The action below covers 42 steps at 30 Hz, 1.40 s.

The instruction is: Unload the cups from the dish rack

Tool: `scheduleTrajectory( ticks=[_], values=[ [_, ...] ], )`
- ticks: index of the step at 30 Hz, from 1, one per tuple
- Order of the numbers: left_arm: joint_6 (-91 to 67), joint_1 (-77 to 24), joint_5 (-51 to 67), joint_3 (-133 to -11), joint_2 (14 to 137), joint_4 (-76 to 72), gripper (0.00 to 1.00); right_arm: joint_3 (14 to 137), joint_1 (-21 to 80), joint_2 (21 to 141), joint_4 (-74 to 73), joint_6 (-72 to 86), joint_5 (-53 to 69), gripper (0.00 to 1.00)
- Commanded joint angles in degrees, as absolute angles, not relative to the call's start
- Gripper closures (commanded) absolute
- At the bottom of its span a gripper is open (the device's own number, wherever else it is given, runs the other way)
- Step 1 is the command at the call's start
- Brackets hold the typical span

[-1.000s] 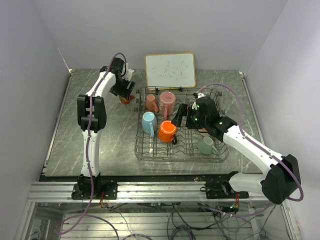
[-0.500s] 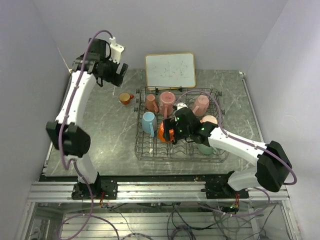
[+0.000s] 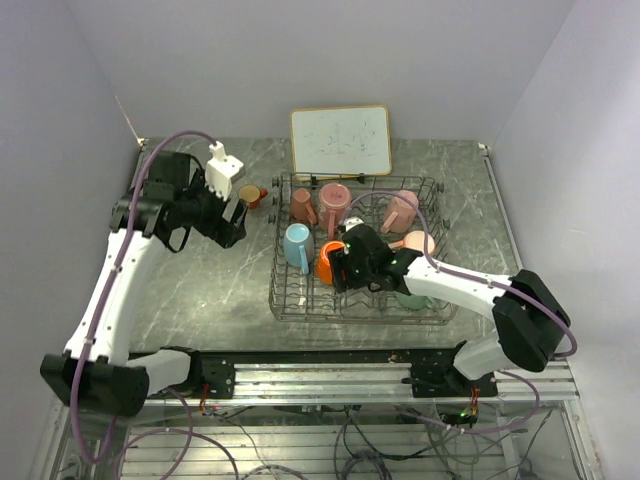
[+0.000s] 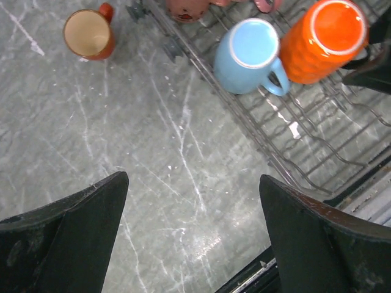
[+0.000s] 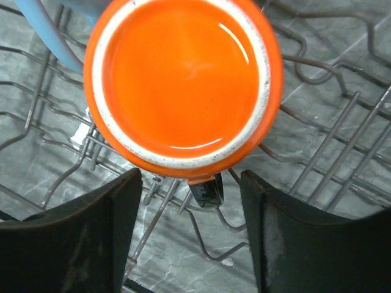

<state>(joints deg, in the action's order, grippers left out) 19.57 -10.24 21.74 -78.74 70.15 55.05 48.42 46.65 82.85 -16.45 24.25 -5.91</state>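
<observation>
The dark wire dish rack (image 3: 290,300) holds several cups: light blue (image 3: 297,245), large orange (image 3: 326,260), two pink (image 3: 303,205) (image 3: 334,203), two peach (image 3: 402,210) (image 3: 420,241), and a mint one (image 3: 412,299) mostly hidden under the right arm. A small orange cup (image 3: 250,193) stands upright on the table left of the rack. My right gripper (image 3: 340,270) is low in the rack, open, its fingers on either side of the large orange cup's (image 5: 183,79) dark handle (image 5: 206,189) with gaps on both sides. My left gripper (image 3: 230,218) hangs open and empty over bare table.
A white framed board (image 3: 340,140) leans against the back wall behind the rack. In the left wrist view the light blue cup (image 4: 247,55) and large orange cup (image 4: 324,39) lie side by side in the rack (image 4: 305,140), and the small orange cup (image 4: 88,33) is at top left.
My left arm left the small orange cup on the table and rose. My right gripper moved left to the large orange cup and its jaws narrowed around the handle.
</observation>
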Motion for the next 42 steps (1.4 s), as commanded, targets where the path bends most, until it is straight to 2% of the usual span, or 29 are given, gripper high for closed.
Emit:
scheduleTrajectory(
  ticks=[1, 5, 12, 18, 23, 26, 28, 32, 37, 42],
  values=[
    [21.16, -10.11, 28.26, -74.19, 63.29, 50.45, 0.01, 47.37, 47.51, 84.93, -13.98, 24.53, -5.78, 0.41],
    [20.77, -10.1, 29.12, -71.45, 59.95, 47.55, 0.01, 47.05, 47.65, 86.29, -12.57, 24.56, -6.15, 0.5],
    [21.01, -10.06, 29.77, -70.66, 61.98, 49.63, 0.01, 49.36, 48.42, 87.4, -13.81, 23.96, -7.38, 0.82],
    [24.37, -10.11, 31.73, -66.96, 60.26, 49.22, 0.01, 51.43, 48.42, 83.83, -18.01, 24.51, -9.51, 1.0],
    [30.18, -10.11, 33.06, -64.55, 58.8, 51.43, 0.01, 53.74, 48.31, 79.23, -22.25, 25.22, -8.39, 1.0],
    [38.79, -10.11, 36.6, -65.57, 59.74, 58.41, 0.0, 56.26, 48.26, 77.32, -25.6, 26.04, -6.32, 1.0],
    [43.37, -10.11, 38.03, -66.52, 60.5, 61.62, 0.0, 58.45, 48.25, 76.28, -27.12, 26.86, -3.18, 1.0],
    [45.68, -10.09, 38.32, -65.34, 58.54, 58.49, 0.01, 62.59, 48.12, 74.03, -27.83, 28.89, 6.11, 1.0],
    [47.5, -10.26, 38.89, -63.11, 54.4, 51.62, 0.01, 67.15, 47.74, 72.19, -23.27, 34.79, 17.32, 1.0],
    [48.65, -10.28, 41.13, -65.25, 54.97, 49.7, 0.0, 65.68, 47.7, 72.66, -8.12, 45.71, 28.63, 1.0]
  ],
)
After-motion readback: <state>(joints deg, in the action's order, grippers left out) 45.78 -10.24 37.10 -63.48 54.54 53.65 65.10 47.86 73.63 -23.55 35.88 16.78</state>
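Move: The orange cup stands upside down in the rack, its middle some 4 cm ahead of my right hand, 3 cm to the left and a couple below; its handle is right at my open fingertips. Blue cup: 7 cm ahead, 11 cm left; large pink cup: 18 cm ahead, 3 cm left; green cup: 3 cm back, 13 cm right. From my left hand the orange cup is about 17 cm right, 1 cm back and 20 cm down, with the blue cup 9 cm right and 2 cm ahead. I sink my right hand about 2.5 cm over the orange cup's handle, shut my fingers on it, then lift it up out of the rack by nearly 20 cm, swinging left and a bit back while the hand's left side rolls up some 30 degrees. My empty left hand stays wide open, draws back 6 cm, dips and partly rises again, and turns clockwise to face the coming cup. ##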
